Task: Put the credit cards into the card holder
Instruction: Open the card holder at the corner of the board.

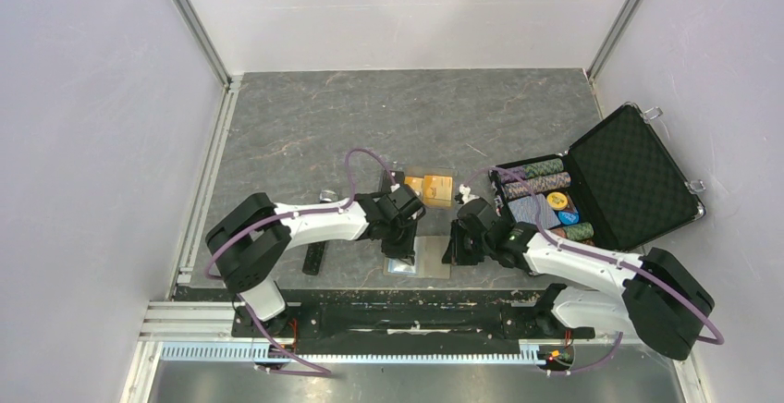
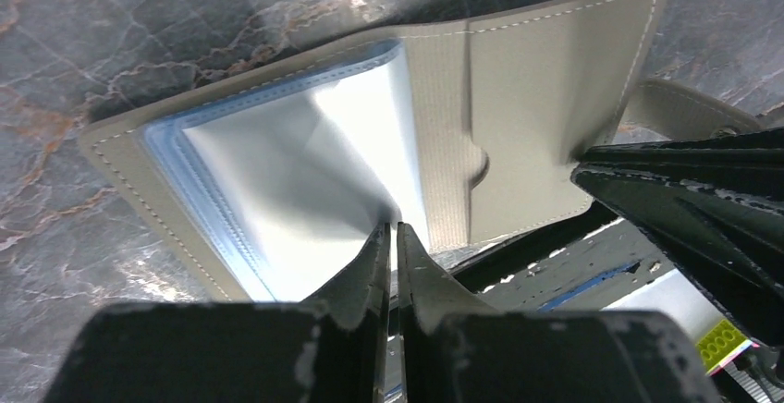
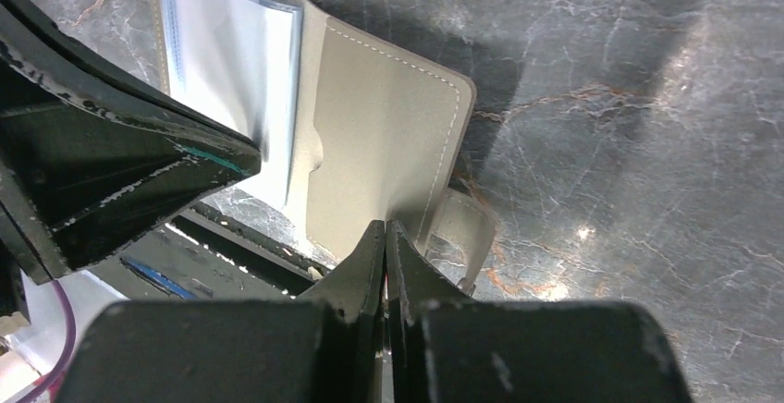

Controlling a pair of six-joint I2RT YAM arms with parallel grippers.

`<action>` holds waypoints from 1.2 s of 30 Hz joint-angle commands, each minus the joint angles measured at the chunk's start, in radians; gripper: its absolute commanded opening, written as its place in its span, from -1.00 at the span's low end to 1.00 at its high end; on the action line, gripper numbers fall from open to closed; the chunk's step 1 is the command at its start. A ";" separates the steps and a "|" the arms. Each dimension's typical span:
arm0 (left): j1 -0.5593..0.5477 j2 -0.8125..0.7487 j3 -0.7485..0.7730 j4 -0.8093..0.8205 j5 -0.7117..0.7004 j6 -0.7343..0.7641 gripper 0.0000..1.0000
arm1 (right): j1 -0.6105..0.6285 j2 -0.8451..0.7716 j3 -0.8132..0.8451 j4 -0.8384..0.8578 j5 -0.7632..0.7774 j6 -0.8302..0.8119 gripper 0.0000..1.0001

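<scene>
The card holder [image 1: 429,261] lies open near the table's front edge, grey-tan with pale blue clear sleeves [image 2: 305,153]. My left gripper [image 2: 395,229] is closed on the corner of a clear sleeve, which rises to its tips. It stands over the holder's left half [image 1: 400,253]. My right gripper [image 3: 385,225] is shut, its tips against the near edge of the holder's right flap [image 3: 379,135], beside the small tab [image 3: 462,227]. Two orange-gold credit cards [image 1: 431,188] lie flat behind the holder, apart from both grippers.
An open black chip case [image 1: 630,177] with striped poker chips [image 1: 544,196] stands at the right. A long black bar [image 1: 314,258] lies left of the holder. The black front rail [image 1: 388,315] runs just in front of the holder's near edge.
</scene>
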 commanded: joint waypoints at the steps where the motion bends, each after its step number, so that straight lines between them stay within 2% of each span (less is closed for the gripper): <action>1: 0.026 -0.026 -0.027 -0.029 -0.040 -0.040 -0.79 | 0.000 -0.013 -0.003 -0.030 0.059 0.041 -1.00; 12: 0.038 -0.042 -0.072 0.000 -0.022 -0.062 -0.85 | -0.032 -0.052 -0.015 -0.072 0.084 0.041 -1.00; 14: 0.041 -0.068 -0.086 0.045 0.005 -0.049 -0.74 | -0.032 -0.045 -0.002 -0.075 0.070 0.012 -1.00; 16: 0.043 -0.117 -0.120 0.126 0.052 -0.045 -0.46 | -0.031 -0.023 0.035 -0.105 0.069 -0.031 -1.00; 20: 0.070 -0.220 -0.196 0.250 0.119 -0.068 -0.15 | -0.019 -0.007 0.092 -0.135 0.075 -0.078 -1.00; 28: 0.164 -0.368 -0.250 0.177 0.106 -0.014 -0.04 | -0.010 -0.085 0.170 -0.175 0.089 -0.097 -1.00; 32: 0.210 -0.395 -0.254 0.123 0.101 0.023 0.10 | -0.007 -0.096 0.205 -0.188 0.089 -0.101 -1.00; 36: 0.237 -0.394 -0.254 0.101 0.111 0.042 0.16 | -0.003 -0.078 0.211 -0.140 0.069 -0.107 -0.96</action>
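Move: The card holder already lies open under both hands. Its middle is about 1 cm ahead and 1 cm to the right of the left fingertips, 1 cm below them, and from the right fingertips some 7 cm left and 1 cm ahead. The black pack stands about 17 cm ahead of the left hand and 4 cm to its left. From the right hand, the orange card boxes are roughly 16 cm ahead and 5 cm left, the holder's strap 2 cm right and 1 cm ahead. Outwards first, kept low: the right hand's shut fingertips go about 2 cm to the right along the flap towards the strap side, while the left's go 1 cm left over the clear sleeve. Both then come free and rise, drifting forward, the left up 5 cm and farther left with its fingers spreading open and the wrist tilting some 15 degrees, the right up 6 cm, swinging back left, still shut. ##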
